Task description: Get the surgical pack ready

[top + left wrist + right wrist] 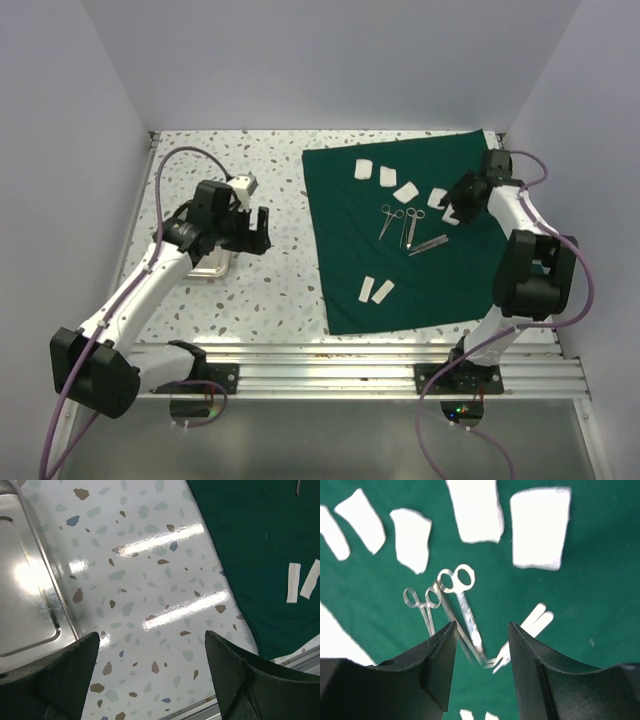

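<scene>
The dark green drape (400,260) lies flat on the right half of the table. On it are two steel scissor-like instruments (398,222), tweezers (428,245) and several white gauze pieces (406,191). The steel tray (205,266) sits left of the drape, partly under my left arm. My left gripper (255,230) hovers open over bare tabletop between tray (25,580) and drape (260,550). My right gripper (455,200) hangs above the drape's far right, its jaws part-way apart with nothing between them. In its wrist view the scissors (462,597) and tweezers (532,622) lie beyond the fingertips.
Speckled tabletop (270,290) separates the tray and the drape. Two narrow gauze strips (376,291) lie near the drape's front edge. White walls enclose the table on three sides, and an aluminium rail (330,365) runs along the near edge.
</scene>
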`<action>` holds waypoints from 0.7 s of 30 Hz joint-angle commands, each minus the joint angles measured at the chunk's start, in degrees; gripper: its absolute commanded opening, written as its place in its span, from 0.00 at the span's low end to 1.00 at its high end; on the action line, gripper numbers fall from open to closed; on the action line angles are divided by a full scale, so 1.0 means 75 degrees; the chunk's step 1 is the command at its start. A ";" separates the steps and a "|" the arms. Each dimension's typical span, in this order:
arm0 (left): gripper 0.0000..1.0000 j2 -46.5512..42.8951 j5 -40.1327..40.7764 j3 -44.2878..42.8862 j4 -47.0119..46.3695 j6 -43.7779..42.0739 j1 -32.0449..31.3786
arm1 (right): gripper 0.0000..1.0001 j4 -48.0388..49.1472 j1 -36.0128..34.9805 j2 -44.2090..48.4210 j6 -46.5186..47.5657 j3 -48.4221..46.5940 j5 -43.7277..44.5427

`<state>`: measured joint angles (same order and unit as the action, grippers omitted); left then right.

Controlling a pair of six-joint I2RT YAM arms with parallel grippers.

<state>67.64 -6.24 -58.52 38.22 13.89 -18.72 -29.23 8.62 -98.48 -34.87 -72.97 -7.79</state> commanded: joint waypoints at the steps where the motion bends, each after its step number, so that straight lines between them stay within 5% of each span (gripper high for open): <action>1: 0.89 0.0051 -0.0094 0.0010 -0.0326 -0.0621 -0.0410 | 0.49 0.0639 0.0045 -0.0310 0.0021 -0.0032 0.0511; 21: 0.86 0.1470 -0.0446 -0.0669 -0.0362 -0.0703 -0.0328 | 0.53 0.0675 0.0796 -0.1986 0.0829 -0.0935 0.0336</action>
<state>78.22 -8.71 -60.58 36.77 9.85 -21.76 -25.17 14.22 -112.51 -30.52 -77.69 -5.50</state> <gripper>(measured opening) 0.867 0.534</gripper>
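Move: Ahead and to the right of the right hand lies the rightmost gauze pad, about 5 cm farther out, 5 cm right and some 9 cm below. The next gauze pad is roughly 10 cm ahead and 1 cm right; the tweezers lie about 2 cm back and 1 cm left, the straight scissors about 1 cm ahead and 6 cm left. From the left hand that rightmost pad is roughly 18 cm ahead and 50 cm right. Sinking about 7 cm while sliding some 6 cm to its right, the empty right hand comes down towards the rightmost gauze pad, then levels off and eases forward a couple of centimetres, fingers staying half open, not yet closing on the pad. The left hand, open and empty, drops about 4 cm and drifts right over the bare tabletop between tray and cloth. ##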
